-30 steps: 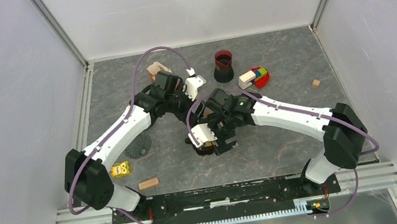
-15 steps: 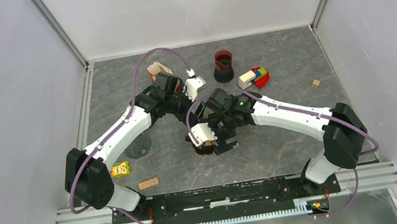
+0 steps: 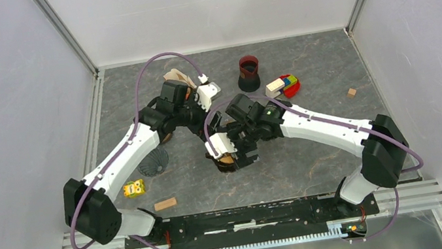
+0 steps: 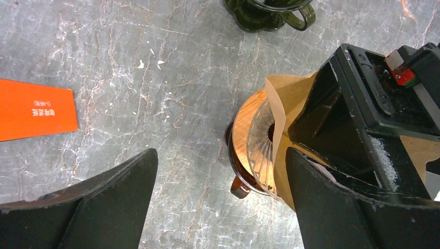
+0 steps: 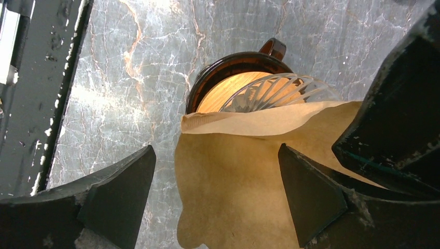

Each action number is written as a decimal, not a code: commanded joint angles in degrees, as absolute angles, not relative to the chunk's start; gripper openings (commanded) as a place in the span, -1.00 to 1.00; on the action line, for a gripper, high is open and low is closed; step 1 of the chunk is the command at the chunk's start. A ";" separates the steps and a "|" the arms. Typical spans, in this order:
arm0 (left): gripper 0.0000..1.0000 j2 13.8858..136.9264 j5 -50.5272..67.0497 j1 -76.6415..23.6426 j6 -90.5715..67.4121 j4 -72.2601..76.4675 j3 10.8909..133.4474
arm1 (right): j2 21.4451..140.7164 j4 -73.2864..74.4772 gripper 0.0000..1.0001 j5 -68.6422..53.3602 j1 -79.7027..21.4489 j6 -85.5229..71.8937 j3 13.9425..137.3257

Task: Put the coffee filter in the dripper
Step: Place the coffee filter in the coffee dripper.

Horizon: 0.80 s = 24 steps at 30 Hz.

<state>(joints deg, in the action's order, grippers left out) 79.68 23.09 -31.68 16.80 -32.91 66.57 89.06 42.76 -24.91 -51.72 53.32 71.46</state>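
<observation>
The dripper is a clear ribbed glass cone on an amber base with a handle; it also shows in the left wrist view as the dripper, and from above as the dripper, mostly covered by the right arm. The brown paper coffee filter leans over the cone's rim; how far it sits inside I cannot tell. My right gripper hangs open just above it, the paper loose between the fingers. My left gripper is open over bare table behind the dripper, with the coffee filter to its right.
An orange box lies at the back left and a dark red cup on a black base behind the arms. Coloured blocks, a small wooden cube, a dark ribbed cone, a yellow toy and a wooden block lie about.
The left arm has drawn back up and to the left, away from the dripper. The right gripper has shifted slightly left over the dripper. Both stay open.
</observation>
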 commanded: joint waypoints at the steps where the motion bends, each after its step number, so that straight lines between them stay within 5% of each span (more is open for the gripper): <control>1: 0.98 77.94 25.01 -32.17 20.43 -34.00 65.66 | 87.56 38.57 0.91 -29.05 -51.90 52.81 75.50; 24: 0.99 77.44 25.14 -31.29 16.95 -33.22 64.95 | 80.71 41.13 0.96 -32.76 -49.06 51.39 76.51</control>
<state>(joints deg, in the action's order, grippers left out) 78.43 23.77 -30.96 17.30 -33.12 65.17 83.24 43.27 -30.06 -49.21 51.35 73.60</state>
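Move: Beneath the open right hand, the coffee filter stands at the dripper about 2 cm ahead, 2 cm to its left and 4 cm lower; the dripper's middle is roughly 1 cm ahead, 4 cm left and 7 cm below. The green cup stands some 8 cm ahead, 9 cm to the right. From the left hand the filter lies about 6 cm back, 3 cm to the right and 7 cm below, with the orange box 15 cm ahead and 6 cm left. Easing back barely 1 cm at first, the right hand then rises about 5 cm, up and away from the coffee filter, fingers wide open; its leftward-pointing fingertips tip up some 10 degrees and the finger at the paper's mouth comes clear. The left hand holds its place, also wide open, one fingertip still close beside the filter. ##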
